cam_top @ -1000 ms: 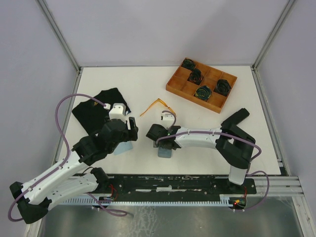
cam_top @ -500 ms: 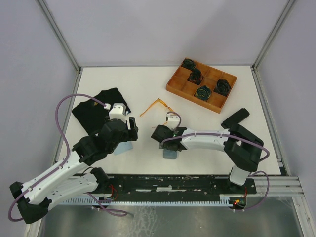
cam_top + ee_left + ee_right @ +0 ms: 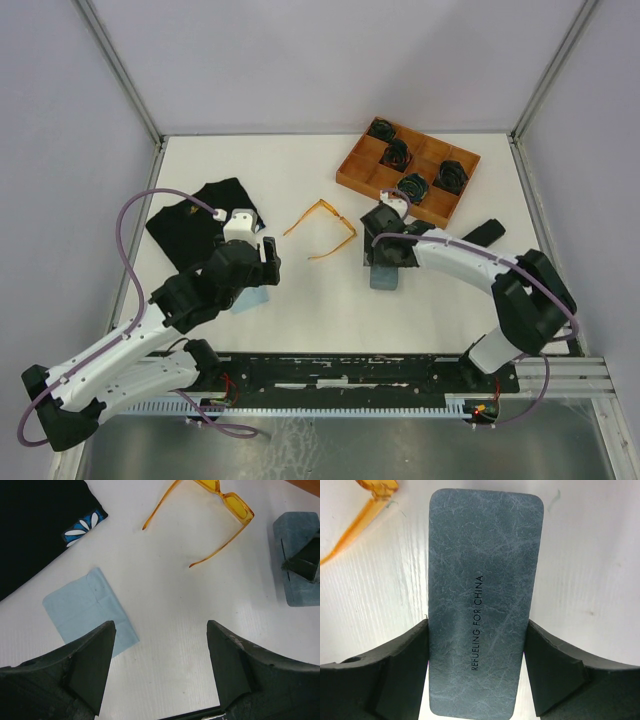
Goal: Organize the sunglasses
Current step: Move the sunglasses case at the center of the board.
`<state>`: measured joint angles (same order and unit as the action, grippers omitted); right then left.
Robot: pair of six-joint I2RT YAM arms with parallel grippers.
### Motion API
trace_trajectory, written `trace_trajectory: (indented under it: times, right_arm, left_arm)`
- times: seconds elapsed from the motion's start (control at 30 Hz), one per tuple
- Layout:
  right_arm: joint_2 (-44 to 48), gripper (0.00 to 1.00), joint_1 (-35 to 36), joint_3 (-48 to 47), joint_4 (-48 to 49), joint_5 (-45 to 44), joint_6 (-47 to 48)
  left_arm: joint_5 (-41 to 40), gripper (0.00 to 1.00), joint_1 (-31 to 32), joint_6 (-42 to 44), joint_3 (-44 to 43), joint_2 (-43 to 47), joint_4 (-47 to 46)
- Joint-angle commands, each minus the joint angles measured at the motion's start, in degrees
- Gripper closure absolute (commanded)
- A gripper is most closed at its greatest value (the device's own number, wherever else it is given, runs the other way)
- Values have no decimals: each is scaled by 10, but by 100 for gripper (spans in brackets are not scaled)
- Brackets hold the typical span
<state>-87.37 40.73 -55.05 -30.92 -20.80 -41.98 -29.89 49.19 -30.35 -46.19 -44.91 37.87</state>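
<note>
The translucent orange-yellow sunglasses (image 3: 322,228) lie unfolded on the white table, at the top of the left wrist view (image 3: 221,498), with part of one arm in the corner of the right wrist view (image 3: 372,492). My right gripper (image 3: 476,630) is shut on an oblong grey-blue case (image 3: 485,590), a finger against each long side; the case (image 3: 384,278) is just right of the sunglasses. My left gripper (image 3: 160,632) hangs open over bare table with nothing between its fingers, a little left of the sunglasses in the top view (image 3: 262,262).
A light blue cloth (image 3: 87,611) lies under the left fingers. A black fabric piece (image 3: 195,222) is at the left. A wooden tray (image 3: 352,172) with dark items in its compartments stands at the back right. A black case (image 3: 482,233) lies near the right arm.
My right gripper has closed on the grey-blue case and carried it to the right and away from the near edge, uncovering the sunglasses. The left arm has stayed put.
</note>
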Motion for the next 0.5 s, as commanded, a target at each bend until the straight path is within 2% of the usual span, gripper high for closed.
trace_trajectory:
  times: [0.0,0.47]
  right_arm:
    - [-68,60,-33,-83,27,57,95]
    - [-191,58,-103,-172,74,101,139]
  left_arm:
    - [-14,20,-6,24,-7,1,-8]
    - [-16,20,-9,23,-7,-7,-6]
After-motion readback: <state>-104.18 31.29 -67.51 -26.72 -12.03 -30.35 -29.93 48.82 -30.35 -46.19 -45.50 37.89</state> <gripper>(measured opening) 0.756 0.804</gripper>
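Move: The right hand holds the closed sunglasses case just above the board. The bare spot it is being taken to lies about 8 cm ahead, straight in line, and some 5 cm lower. From that hand, the orange sunglasses' middle is 11 cm ahead and 13 cm left, the wooden tray's middle 27 cm ahead and 6 cm right, and the black pouch 8 cm ahead and 24 cm right. From the left hand, the spot is roughly 14 cm ahead, 25 cm right, 19 cm down. Keeping the sunglasses case pinched across its width, the right hand carries it forward about 7 cm towards the wooden tray while sinking some 3 cm, bringing it in beside the right end of the orange sunglasses. The fingers stay as they are; the wrist tips about 5 degrees. ##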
